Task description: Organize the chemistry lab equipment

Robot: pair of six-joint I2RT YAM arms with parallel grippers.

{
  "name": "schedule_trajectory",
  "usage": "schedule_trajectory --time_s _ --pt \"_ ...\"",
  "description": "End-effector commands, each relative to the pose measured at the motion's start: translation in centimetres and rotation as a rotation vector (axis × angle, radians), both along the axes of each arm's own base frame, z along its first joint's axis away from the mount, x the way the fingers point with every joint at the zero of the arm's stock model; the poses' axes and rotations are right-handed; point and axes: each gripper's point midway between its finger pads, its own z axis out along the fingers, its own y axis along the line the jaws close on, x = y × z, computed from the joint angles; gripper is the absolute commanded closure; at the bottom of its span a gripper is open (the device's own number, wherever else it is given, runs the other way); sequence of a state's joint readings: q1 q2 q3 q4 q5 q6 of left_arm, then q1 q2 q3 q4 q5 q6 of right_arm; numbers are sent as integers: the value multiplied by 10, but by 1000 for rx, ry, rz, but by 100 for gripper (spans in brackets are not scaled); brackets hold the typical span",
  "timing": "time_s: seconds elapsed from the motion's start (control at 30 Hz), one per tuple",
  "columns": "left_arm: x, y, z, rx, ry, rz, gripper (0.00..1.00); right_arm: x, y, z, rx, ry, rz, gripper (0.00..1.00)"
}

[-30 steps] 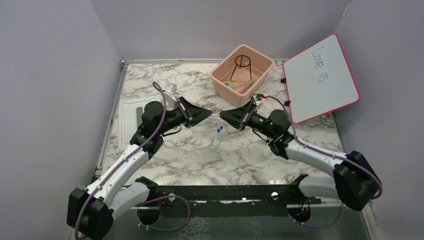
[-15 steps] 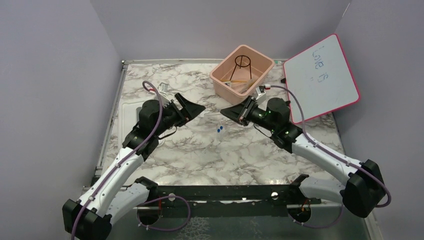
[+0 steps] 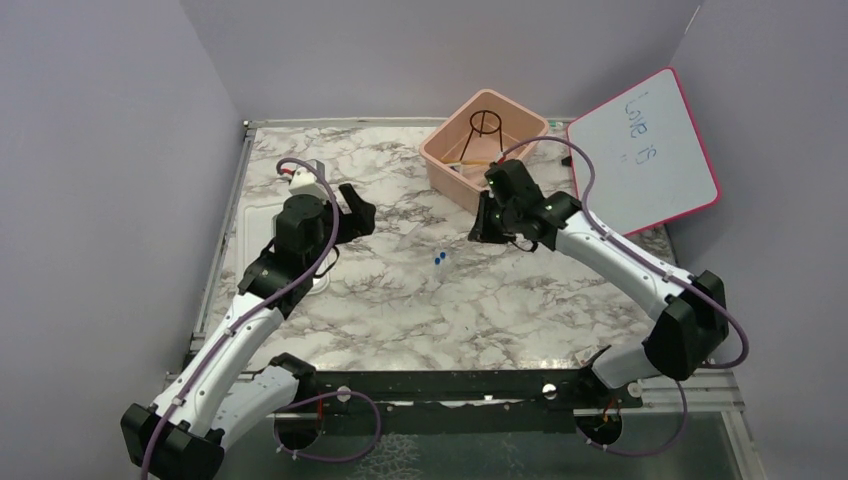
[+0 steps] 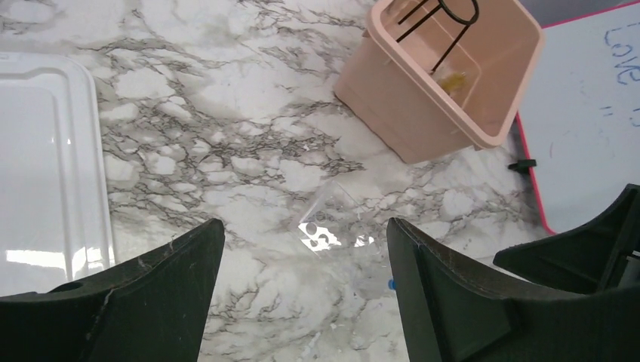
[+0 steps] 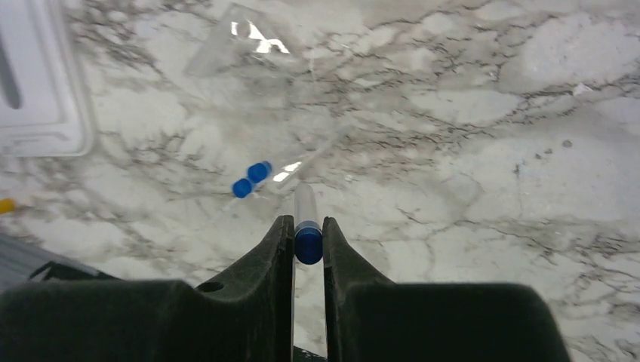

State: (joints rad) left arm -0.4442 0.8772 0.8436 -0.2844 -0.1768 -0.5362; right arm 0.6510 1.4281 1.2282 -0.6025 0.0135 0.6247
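My right gripper (image 5: 308,234) is shut on a clear tube with a blue cap (image 5: 308,240) and holds it above the marble table; in the top view this gripper (image 3: 480,232) hangs just in front of the pink bin (image 3: 440,165). Two tiny blue-tipped pieces (image 5: 251,179) lie on the table ahead of it, also in the top view (image 3: 440,259). My left gripper (image 4: 306,249) is open and empty above a clear plastic piece (image 4: 326,226); in the top view it (image 3: 355,215) is left of the blue pieces. The black wire tripod (image 3: 485,122) and tan items (image 3: 478,165) lie inside the bin.
The pink-framed whiteboard (image 3: 640,155) leans at the back right, right beside the bin. A white lid (image 3: 262,235) lies flat at the table's left edge, under my left arm. Grey walls close the left, back and right sides.
Both grippers have drawn apart from the middle and tipped downward. The right gripper has moved right toward the bin with the tube; the left has pulled back to the left.
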Motion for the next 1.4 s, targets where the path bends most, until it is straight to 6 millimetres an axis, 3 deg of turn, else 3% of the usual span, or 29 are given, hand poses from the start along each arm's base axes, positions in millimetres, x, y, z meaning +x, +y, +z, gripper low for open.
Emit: schedule_trajectory --time_s 0.0,0.23,0.4,0.7,1.37 --pt "3 14 3 71 -47 36 18 -4 -25 -20 -254 45 -20 96" --pt "-4 26 8 101 -72 66 18 10 -5 -36 -380 86 -10 96" --pt "-7 31 13 101 -87 81 18 13 16 -37 -373 101 34 96" --pt "-10 33 15 95 -97 86 16 13 37 -49 -360 114 77 96" --pt "-12 35 17 90 -105 101 16 17 38 -69 -457 93 66 96"
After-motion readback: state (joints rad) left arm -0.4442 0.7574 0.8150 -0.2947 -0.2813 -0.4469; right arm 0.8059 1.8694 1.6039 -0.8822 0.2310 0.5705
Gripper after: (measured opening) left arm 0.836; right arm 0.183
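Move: The clear tube rack that the right hand's blue-capped tube is meant for has its middle some 11 cm to that hand's left, about 1 cm ahead and roughly 11 cm below. Two blue-capped tubes standing at the rack's right edge lie about 7 cm left, 1 cm back and 8 cm below the right hand; the pink bin is some 20 cm ahead, 2 cm right and 9 cm below. From the left hand, the rack is around 11 cm right, 3 cm back and 18 cm below. Still pinching the blue-capped tube, the right hand first sinks steeply, then swings left as it goes on sinking towards the two capped tubes at the rack's edge, ending about 6.5 cm lower and 4 cm farther left, while its wrist turns some 20 degrees to point the fingers more nearly straight down and it eases to a stop. The empty left hand, fingers staying wide open, draws some 3 cm to its left and ends a little higher, away from the rack, leaving the right hand room. ##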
